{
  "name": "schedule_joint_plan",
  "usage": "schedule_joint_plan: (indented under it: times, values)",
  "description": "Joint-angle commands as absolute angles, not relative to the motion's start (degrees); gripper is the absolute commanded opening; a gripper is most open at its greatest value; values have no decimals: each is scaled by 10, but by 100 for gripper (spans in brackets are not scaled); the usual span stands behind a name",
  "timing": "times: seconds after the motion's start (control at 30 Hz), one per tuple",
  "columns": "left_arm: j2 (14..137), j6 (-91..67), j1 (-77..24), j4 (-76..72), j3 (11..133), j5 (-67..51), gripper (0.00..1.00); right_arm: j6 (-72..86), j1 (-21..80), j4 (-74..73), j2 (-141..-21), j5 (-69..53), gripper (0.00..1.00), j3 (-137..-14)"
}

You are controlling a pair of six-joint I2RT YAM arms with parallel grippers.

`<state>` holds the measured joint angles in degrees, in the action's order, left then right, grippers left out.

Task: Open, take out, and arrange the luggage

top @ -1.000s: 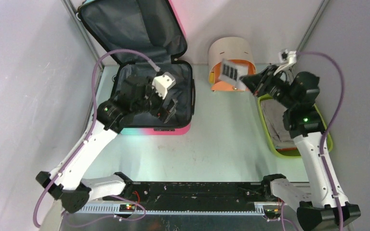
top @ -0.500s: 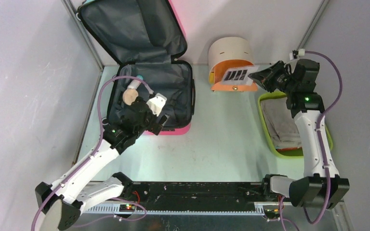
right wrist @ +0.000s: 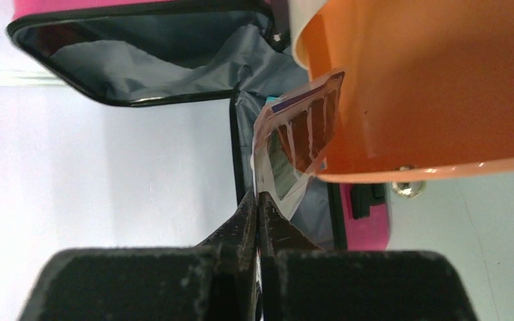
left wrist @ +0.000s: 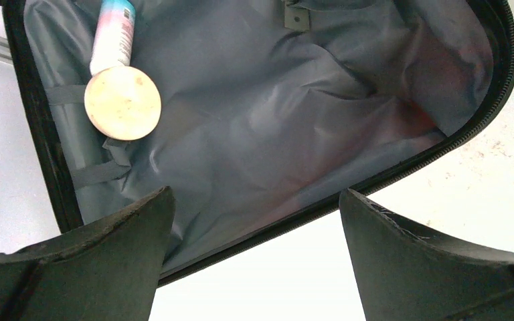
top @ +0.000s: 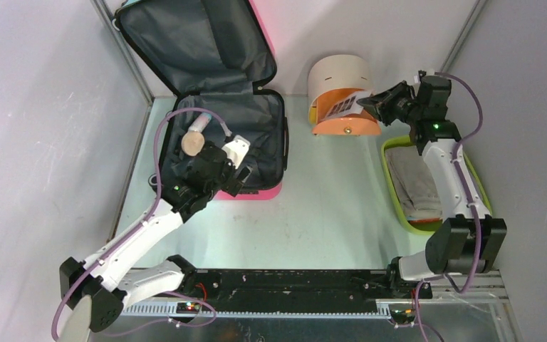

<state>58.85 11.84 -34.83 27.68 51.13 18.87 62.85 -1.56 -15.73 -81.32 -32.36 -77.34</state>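
The luggage [top: 185, 43] lies open at the back left, its lid upright and its dark grey lining [left wrist: 274, 120] bare. Inside it, near the left wall, lies a pink-and-blue tube [top: 194, 139] with a round beige end [left wrist: 122, 101]. My left gripper [top: 233, 179] hangs open and empty over the suitcase's front zipper edge [left wrist: 254, 254]. My right gripper [top: 367, 103] is shut on one edge of a flat white packet with dark stripes [top: 343, 106]. The packet [right wrist: 298, 147] touches the orange face of the beige cylinder [top: 342, 75].
A lime-green tray [top: 397, 206] holding grey cloth sits at the right, under the right forearm. The cylinder's orange rim [right wrist: 428, 80] fills the upper right of the right wrist view. Grey walls close in on the left and right, and the arm bases line the near edge.
The left arm has come down over the suitcase near its front edge, uncovering the tube. The right arm has carried the packet back and down, up against the cylinder's orange face.
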Motion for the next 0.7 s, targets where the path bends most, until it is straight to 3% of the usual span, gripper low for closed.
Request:
schedule_joint_plan:
  times: [0.0,0.3,0.5,0.67]
  values:
    - [568,112,-348,256,525,206,100,626,-12,-153,-868,-310,0,-808]
    - [567,114,-348,256,521,207,100,546,23,-255,-1001,-272,6,-953]
    - [566,114,-348,255,519,215,100,497,23,-314,-1016,-209,36,-990]
    - [570,112,-348,253,517,214,100,405,23,-407,-1020,-121,50,-1087]
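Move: The right hand holds the flat packet by its near end. The open orange drawer it is bound for lies about 7 cm ahead, 5 cm to the left and some 12 cm below. The white cabinet body rises some 8 cm beyond the drawer. The green tray stands back and to the right of the hand, about 10 and 20 cm, and 28 cm lower. From the left hand the drawer is some 20 cm ahead and 32 cm right, about level. Forward and down in equal measure, about 7 cm each, the right hand carries the packet into the open drawer, its fingers tipping some 10 degrees lower. It then all but stops at the drawer's right side, rolls its left side down about 15 degrees and opens the fingers to nearly half, releasing the pinch on the packet. ##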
